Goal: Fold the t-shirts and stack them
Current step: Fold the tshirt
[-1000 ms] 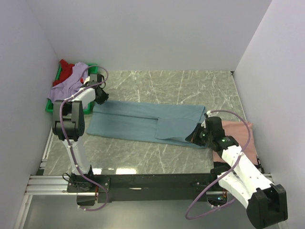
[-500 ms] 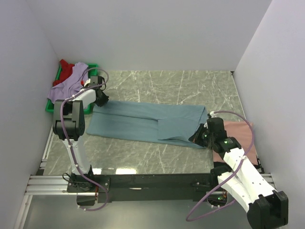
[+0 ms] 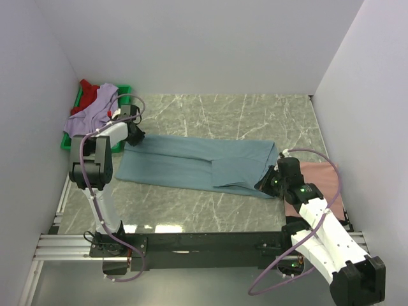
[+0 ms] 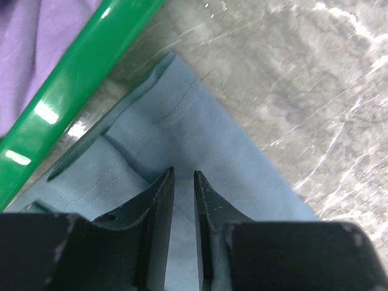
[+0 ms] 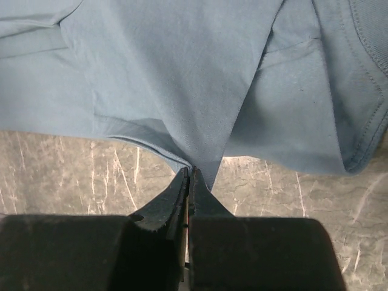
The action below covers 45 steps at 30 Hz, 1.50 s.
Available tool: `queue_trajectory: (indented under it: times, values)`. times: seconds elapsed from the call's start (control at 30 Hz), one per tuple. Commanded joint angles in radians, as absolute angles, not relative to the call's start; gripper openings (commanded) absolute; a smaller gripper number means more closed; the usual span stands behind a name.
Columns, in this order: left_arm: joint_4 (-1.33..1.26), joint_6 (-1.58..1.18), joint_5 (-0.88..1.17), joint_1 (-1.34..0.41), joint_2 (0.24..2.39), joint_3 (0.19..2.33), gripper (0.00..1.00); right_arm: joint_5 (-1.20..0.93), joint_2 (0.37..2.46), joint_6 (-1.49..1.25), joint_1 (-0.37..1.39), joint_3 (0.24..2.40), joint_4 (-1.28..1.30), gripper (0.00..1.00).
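Note:
The grey-blue t-shirt (image 3: 191, 162) lies folded lengthwise across the table. My left gripper (image 3: 134, 136) is at its far left corner. In the left wrist view its jaws (image 4: 183, 176) stand narrowly apart with grey-blue cloth (image 4: 200, 127) beneath them. My right gripper (image 3: 265, 183) is shut on the shirt's near right edge, and the right wrist view shows the cloth (image 5: 182, 79) pinched at the tips (image 5: 190, 173). The salmon pink shirt (image 3: 326, 182) lies flat at the right, partly under the right arm. The lavender shirt (image 3: 94, 113) and red shirt (image 3: 88, 94) are heaped at far left.
The green plastic tray (image 3: 66, 144) sits at the far left against the wall, under the lavender and red shirts. Its rim (image 4: 79, 79) runs close beside the left gripper. White walls close in on the left, back and right.
My right gripper has drawn slightly right and nearer, tugging the shirt's near right edge. My left gripper has shifted a little at the far left corner.

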State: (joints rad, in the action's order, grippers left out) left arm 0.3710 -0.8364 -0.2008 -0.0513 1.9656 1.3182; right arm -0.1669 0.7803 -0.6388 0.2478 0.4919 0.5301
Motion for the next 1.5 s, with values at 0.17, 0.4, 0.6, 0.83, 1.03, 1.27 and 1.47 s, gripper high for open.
queue_trajectory:
  times: [0.17,0.4,0.6,0.83,1.03,1.27,1.47]
  values:
    - [0.364,-0.842,-0.219,-0.052,1.873,1.276,0.25,-0.147,0.784,-0.646,0.235,0.535,0.525,0.00]
    - [0.365,-0.844,-0.222,-0.054,1.841,1.246,0.25,-0.155,0.801,-0.647,0.232,0.522,0.502,0.00]
    - [0.360,-0.847,-0.224,-0.052,1.799,1.197,0.25,-0.158,0.816,-0.643,0.227,0.517,0.486,0.00]
    - [0.354,-0.857,-0.239,-0.052,1.743,1.134,0.26,-0.156,0.824,-0.638,0.224,0.515,0.479,0.00]
    - [0.345,-0.859,-0.242,-0.049,1.692,1.089,0.26,-0.163,0.836,-0.635,0.222,0.506,0.476,0.00]
    - [0.348,-0.839,-0.174,-0.049,1.641,1.120,0.28,-0.129,0.809,-0.632,0.222,0.546,0.523,0.43]
    - [0.354,-0.827,-0.117,-0.084,1.617,1.131,0.28,-0.020,0.857,-0.635,0.281,0.714,0.543,0.49]
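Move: The left hand hovers at the blue-grey t-shirt's far left end: the folded strip's edge lies about 2 cm back, 1 cm left and 1 cm below, the shirt's far left corner some 4 cm ahead and 4 cm left, the green crate roughly 18 cm left and 7 cm ahead. The right hand still pinches the sleeve flap's corner; its spot on the near hem lies straight beneath, about 6 cm down, with the pink shirt some 25 cm right and 2 cm ahead. The left hand, fingers still slightly parted, draws back about 5 cm low along the cloth, dragging the folded strip's edge back towards the near hem, then lifts some 4 cm clear in the last stretch. Meanwhile the right hand keeps its pinch on the flap's corner and eases it down about 1 cm over the near hem, then opens roughly halfway to let go and comes up about 3 cm, drifting slightly forward. ##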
